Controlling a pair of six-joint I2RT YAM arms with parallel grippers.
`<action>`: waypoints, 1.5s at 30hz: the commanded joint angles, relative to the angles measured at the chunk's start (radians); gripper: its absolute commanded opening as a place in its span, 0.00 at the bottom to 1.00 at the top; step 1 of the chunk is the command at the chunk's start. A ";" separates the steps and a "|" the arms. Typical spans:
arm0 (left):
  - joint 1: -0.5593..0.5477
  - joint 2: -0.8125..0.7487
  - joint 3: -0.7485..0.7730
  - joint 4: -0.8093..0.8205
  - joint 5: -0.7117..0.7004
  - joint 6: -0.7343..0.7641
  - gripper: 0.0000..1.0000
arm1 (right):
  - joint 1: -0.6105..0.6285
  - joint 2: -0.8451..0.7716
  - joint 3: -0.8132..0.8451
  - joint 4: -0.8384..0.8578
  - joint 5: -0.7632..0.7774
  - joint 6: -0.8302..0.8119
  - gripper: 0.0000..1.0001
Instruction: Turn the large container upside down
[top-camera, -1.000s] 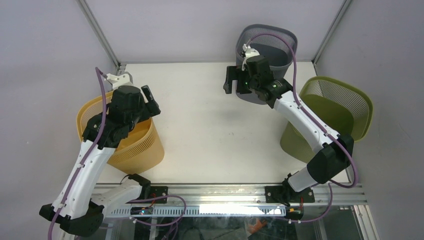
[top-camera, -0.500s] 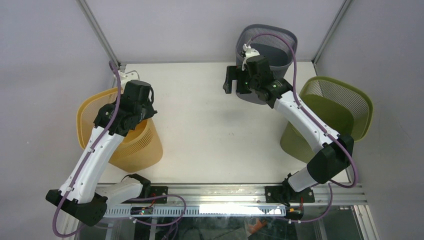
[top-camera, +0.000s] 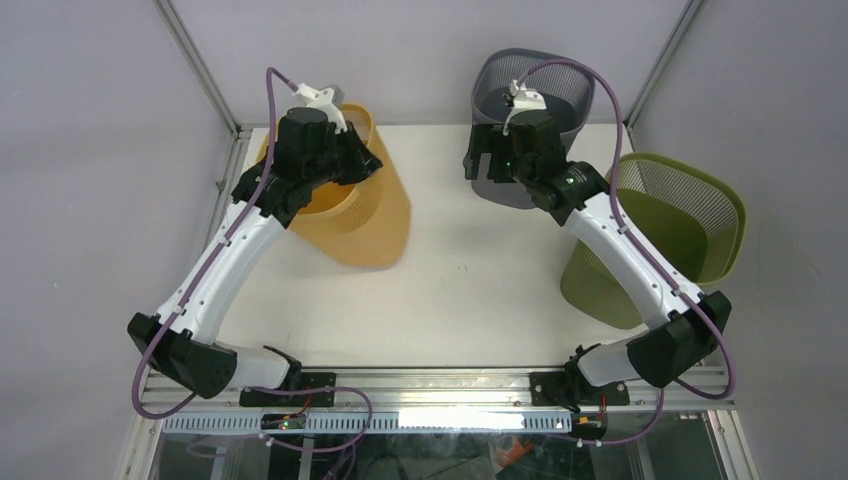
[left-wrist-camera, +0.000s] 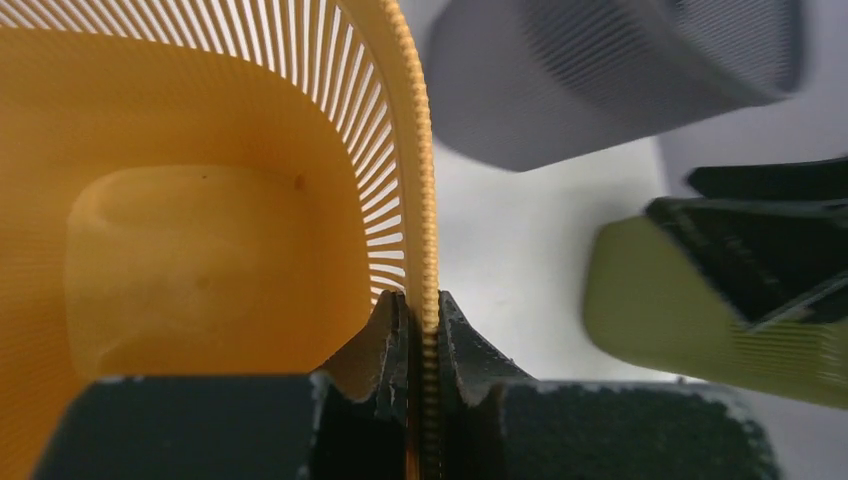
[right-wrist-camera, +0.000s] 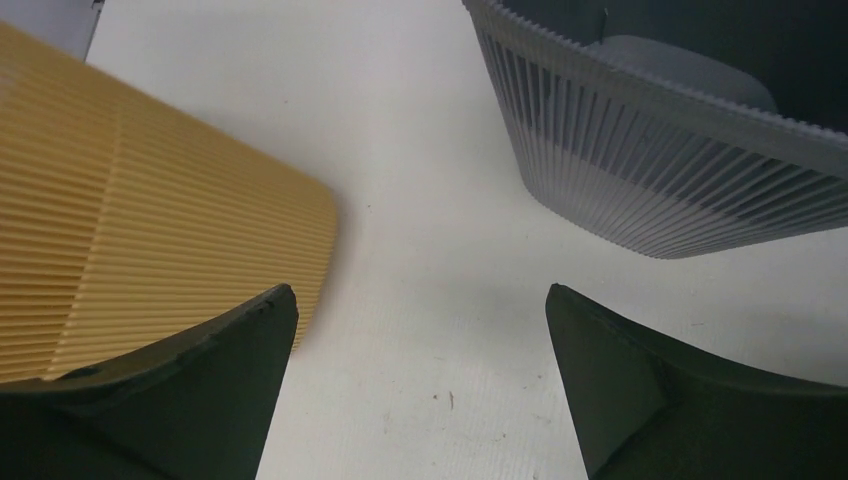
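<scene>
The large container, a yellow slatted basket (top-camera: 372, 212), is tipped on its side at the back left of the table. Its base points toward the table's middle and its mouth toward the back corner. My left gripper (top-camera: 345, 150) is shut on its rim. In the left wrist view the rim (left-wrist-camera: 420, 200) runs straight between the closed fingers (left-wrist-camera: 385, 335), and the basket's inside (left-wrist-camera: 200, 220) fills the left. My right gripper (top-camera: 485, 162) hangs open above the table, in front of the grey basket, with nothing in it. The right wrist view shows the yellow wall (right-wrist-camera: 150, 240) left of the open gripper (right-wrist-camera: 420, 300).
A grey basket (top-camera: 545, 85) stands upright at the back, right behind my right gripper, and shows in the right wrist view (right-wrist-camera: 660, 170). A green basket (top-camera: 690, 215) stands at the right edge. The white table (top-camera: 470, 290) lies between them.
My left gripper has shut on the yellow basket's rim and swung it from the left edge toward the back, tipping it onto its side. My right gripper has shifted slightly right.
</scene>
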 joint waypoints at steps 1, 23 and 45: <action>-0.017 0.032 0.092 0.356 0.323 -0.169 0.00 | 0.003 -0.080 -0.006 0.032 0.066 0.012 1.00; 0.156 -0.092 -0.210 0.442 0.450 -0.286 0.00 | 0.001 -0.147 -0.060 -0.033 -0.002 0.140 0.99; 0.241 -0.006 -0.155 0.154 0.250 0.082 0.85 | -0.004 -0.162 -0.356 0.233 -0.312 0.408 0.99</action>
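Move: The left hand already grips the right-hand rim of the raised large container, the yellow one; its middle is some 8 cm to the left, level fore and aft and 14 cm below. Its landing spot is about 5 cm to the right, straight across and 17 cm down. From the right hand the large container lies 28 cm to the left, 1 cm back and 13 below; the grey container 13 cm ahead, 10 right and 14 below. Rightward and up by some 8 cm, rolling its left side down about 20 degrees, the left hand swings the large container, then eases back left and down, opens wide and sinks further around the rim. The open right hand rises slightly, then comes back and down about 6 cm over the container's base end, rolling its left side up. ##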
